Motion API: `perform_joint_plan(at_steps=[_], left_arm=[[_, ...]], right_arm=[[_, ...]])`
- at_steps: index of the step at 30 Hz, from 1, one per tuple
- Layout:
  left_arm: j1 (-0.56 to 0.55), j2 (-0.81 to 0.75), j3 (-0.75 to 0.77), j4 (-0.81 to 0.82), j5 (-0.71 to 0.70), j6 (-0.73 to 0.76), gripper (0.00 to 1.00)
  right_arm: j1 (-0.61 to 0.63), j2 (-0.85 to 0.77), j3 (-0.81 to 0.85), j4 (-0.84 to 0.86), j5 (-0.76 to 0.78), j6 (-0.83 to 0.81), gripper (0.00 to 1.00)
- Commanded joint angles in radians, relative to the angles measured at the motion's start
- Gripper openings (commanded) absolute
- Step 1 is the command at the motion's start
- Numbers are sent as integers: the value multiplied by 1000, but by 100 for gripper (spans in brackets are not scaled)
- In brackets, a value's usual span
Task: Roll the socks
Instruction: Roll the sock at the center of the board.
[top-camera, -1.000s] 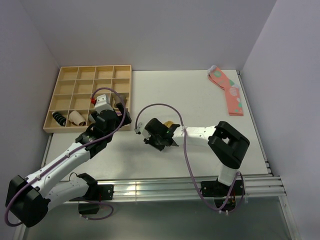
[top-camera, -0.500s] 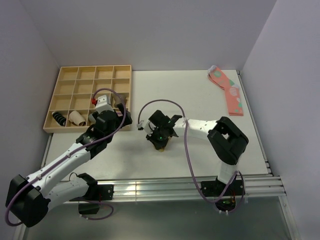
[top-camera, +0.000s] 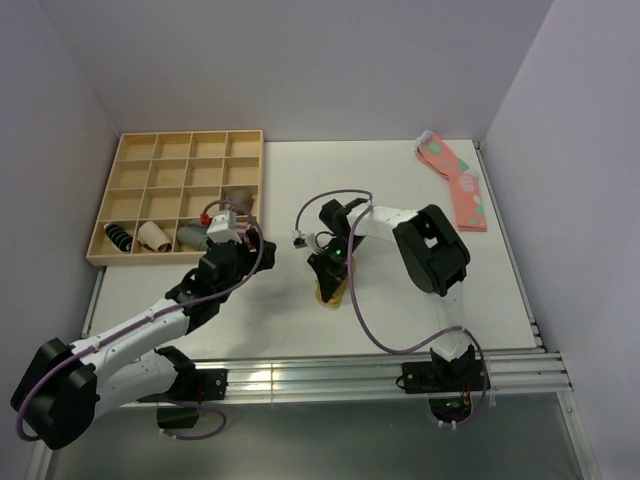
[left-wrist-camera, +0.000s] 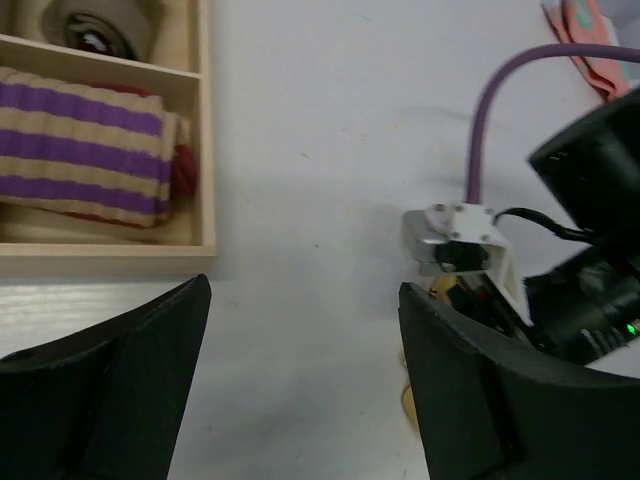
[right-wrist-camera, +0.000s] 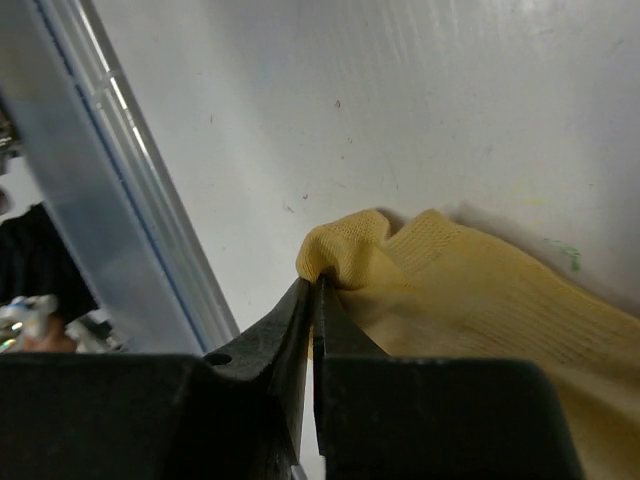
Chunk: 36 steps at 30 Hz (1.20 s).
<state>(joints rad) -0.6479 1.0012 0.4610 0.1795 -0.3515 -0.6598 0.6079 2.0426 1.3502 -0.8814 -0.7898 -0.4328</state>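
Note:
A mustard-yellow sock (right-wrist-camera: 470, 300) lies on the white table, mostly hidden under the right arm from above, where a yellow end (top-camera: 330, 296) shows. My right gripper (right-wrist-camera: 315, 285) is shut on a bunched fold at the sock's edge; from above it (top-camera: 331, 274) points down at mid-table. My left gripper (left-wrist-camera: 303, 290) is open and holds nothing, hovering over bare table left of the sock, with a sliver of yellow (left-wrist-camera: 408, 405) by its right finger. From above it (top-camera: 252, 243) sits just off the tray's near right corner.
A wooden compartment tray (top-camera: 190, 134) stands at the back left, holding a purple-striped rolled sock (left-wrist-camera: 80, 150) and a grey roll (left-wrist-camera: 100, 25). Pink spotted socks (top-camera: 455, 180) lie at the back right. An aluminium rail (right-wrist-camera: 90, 180) runs along the table's near edge.
The right gripper has turned downward and closed on the sock's edge. The left gripper has drawn back from the tray toward the near side, and its jaws have narrowed a little.

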Motion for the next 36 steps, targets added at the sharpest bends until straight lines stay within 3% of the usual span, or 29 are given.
perform_joint_plan(at_steps=[1,10,18,20,23,25,36], left_arm=[[-56,52,-28,210,20,48,80],[-254,298,-65,494,-32,186,66],[-381,442,-32,589,-1,296,40],[-392,451,-31,604,17,308,40],[-400,453,-32,614,97,322,52],[-398,462,-18,595,163,331,54],[-397,592,99,499,379,374,44]], right_arm=[[-23,47,62,-186,-126,-89,7],[-65,68,52,-174,-94,-75,6],[-95,99,58,-218,-117,-92,6],[-102,96,52,-209,-100,-77,6],[-112,99,52,-208,-91,-72,6],[-117,103,52,-208,-86,-64,6],[-140,125,64,-252,-104,-101,5]])
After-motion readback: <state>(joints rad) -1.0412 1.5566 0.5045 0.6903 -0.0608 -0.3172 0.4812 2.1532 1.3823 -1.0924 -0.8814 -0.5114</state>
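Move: The mustard sock's middle is about 18 cm to the left hand's right, 5 cm nearer the base and 12 cm below. In the tray, the striped sock sits some 6 cm ahead and 7 cm left of that hand, and the brown rolled sock roughly 14 cm ahead and 6 cm left, both about 11 cm below. The right hand already pinches the mustard sock's near end, its middle about 4 cm ahead, 2 cm right and level. Left hand swings about 18 cm right, back and down towards the sock, half-closing; right keeps its pinch, easing rightward. ##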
